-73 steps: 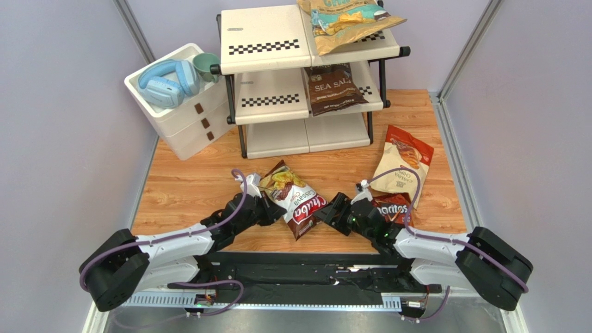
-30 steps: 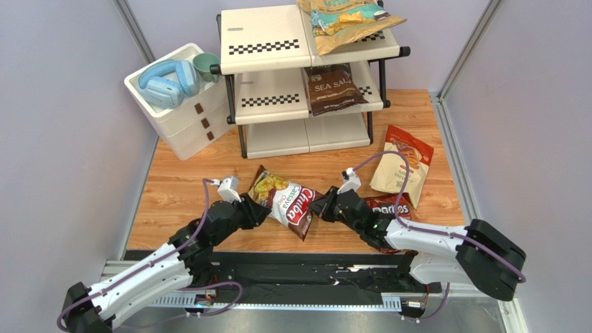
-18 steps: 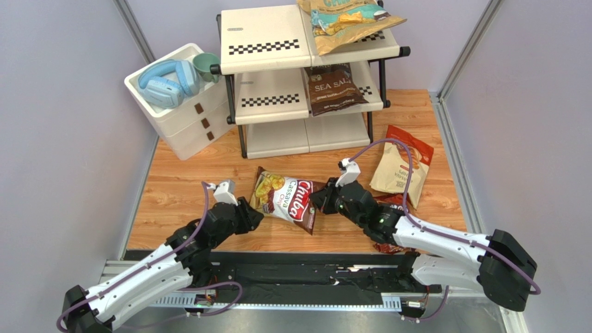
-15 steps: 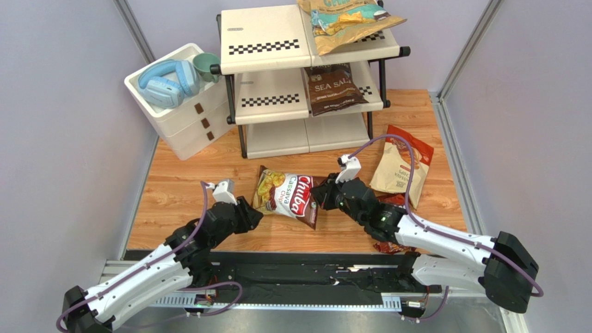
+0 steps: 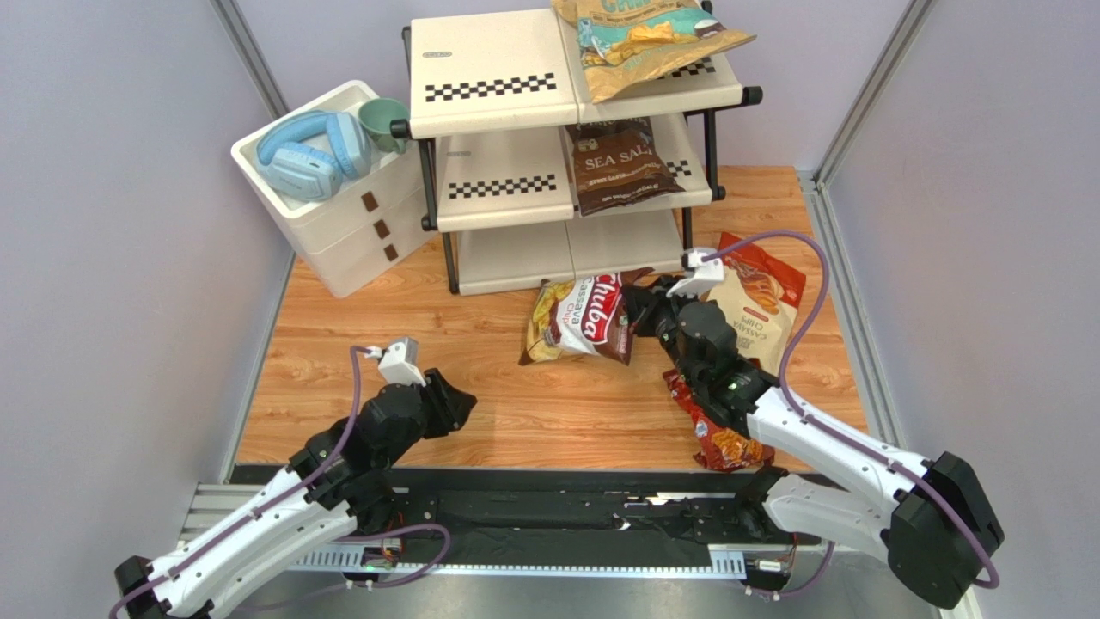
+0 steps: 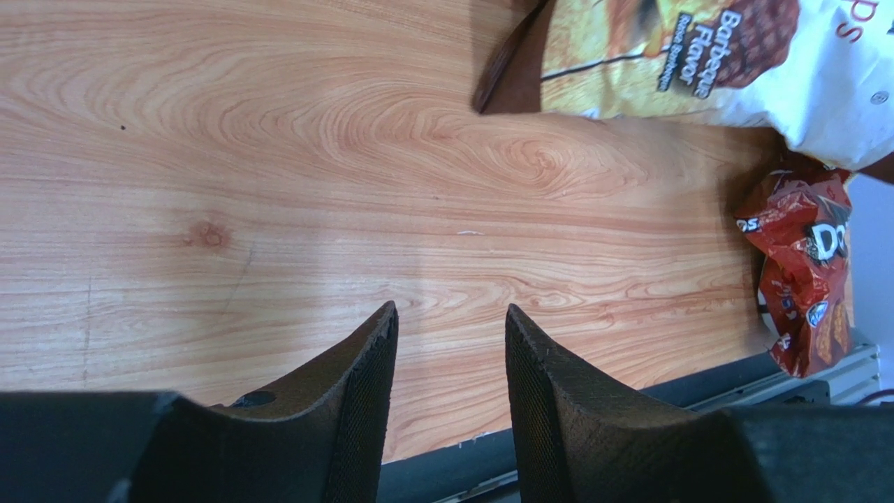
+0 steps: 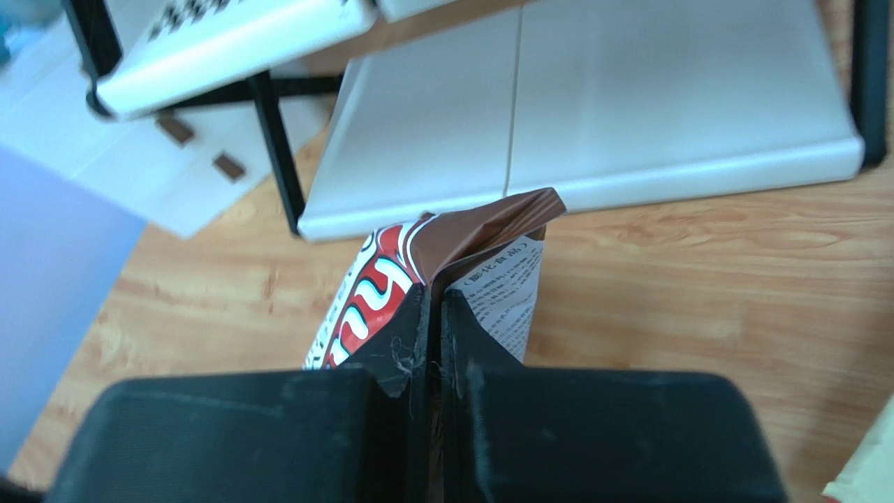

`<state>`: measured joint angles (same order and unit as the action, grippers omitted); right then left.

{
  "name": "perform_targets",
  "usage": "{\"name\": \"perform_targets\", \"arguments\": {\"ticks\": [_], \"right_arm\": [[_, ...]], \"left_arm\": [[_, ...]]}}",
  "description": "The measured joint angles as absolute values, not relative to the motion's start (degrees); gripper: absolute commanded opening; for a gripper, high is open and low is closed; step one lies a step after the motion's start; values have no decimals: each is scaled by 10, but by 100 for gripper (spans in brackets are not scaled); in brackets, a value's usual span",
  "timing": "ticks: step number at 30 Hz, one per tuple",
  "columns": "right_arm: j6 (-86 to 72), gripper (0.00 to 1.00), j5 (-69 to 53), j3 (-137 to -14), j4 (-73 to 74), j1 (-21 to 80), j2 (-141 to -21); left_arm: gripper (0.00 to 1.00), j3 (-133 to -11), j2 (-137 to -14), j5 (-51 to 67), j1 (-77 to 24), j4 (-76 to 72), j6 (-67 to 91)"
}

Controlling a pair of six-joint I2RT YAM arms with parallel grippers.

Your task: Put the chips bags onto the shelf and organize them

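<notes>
My right gripper (image 5: pixel 635 310) is shut on one end of the white-red Chuba bag (image 5: pixel 581 319), which hangs just in front of the bottom tier (image 5: pixel 517 258) of the shelf (image 5: pixel 497 90). The right wrist view shows the jaws (image 7: pixel 434 299) pinching the bag's brown seam (image 7: pixel 493 236), with the bottom tier (image 7: pixel 588 115) just beyond. The left gripper (image 5: pixel 455 402) is open and empty over bare wood (image 6: pixel 449 314). A tan-and-teal bag (image 5: pixel 639 39) lies on the top tier. The Sea Salt bag (image 5: pixel 620 161) is on the middle tier. The Doritos bag (image 5: pixel 708 426) and the cream bag (image 5: pixel 749 303) lie on the table.
A white three-drawer box (image 5: pixel 336 213) at the back left carries blue headphones (image 5: pixel 310 148) and a green cup (image 5: pixel 384 123). Grey walls close in both sides. A black rail (image 5: pixel 542 497) runs along the near edge. The Doritos bag (image 6: pixel 803 267) shows in the left wrist view near that edge.
The left gripper let go of the Chuba bag and drew back toward the near left. The right gripper carried the bag up and back to the front of the shelf's bottom tier.
</notes>
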<state>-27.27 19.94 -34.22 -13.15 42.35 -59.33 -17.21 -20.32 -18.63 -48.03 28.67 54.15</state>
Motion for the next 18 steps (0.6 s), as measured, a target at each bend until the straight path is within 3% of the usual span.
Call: {"name": "perform_targets", "arguments": {"ticks": [10,18], "right_arm": [[-361,0,184,-296,-273,295,-632],[-412,0,122,-312,-340,248,-672]], "left_arm": [[48,-172,-197,-196,-480,311,541],[48,-173,-198,-201,-480,320,541]]}}
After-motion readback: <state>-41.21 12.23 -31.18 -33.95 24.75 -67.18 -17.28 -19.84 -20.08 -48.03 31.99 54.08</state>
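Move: The right hand already grips the end of the white-and-brown Chuba bag. The shelf's bottom tier, right half, lies about 27 cm ahead, some 2 cm to its right and 17 below. The brown bag on the middle tier is some 28 cm straight ahead, about 3 above hand height. The cream-red bag lies about 17 cm ahead and 25 right, 19 below. From the left hand that bottom tier is about 41 cm ahead, 27 right, 7 below. Forward and to its right the right arm sweeps, some 7 cm out and 5–6 cm sideways, carrying the Chuba bag pinched by its end towards the bottom tier; the sideways part dies out, and the hand ends easing forward and slightly up. Meanwhile the wrist rolls its left side up about 20 degrees and swings a little clockwise, fingers staying shut. ##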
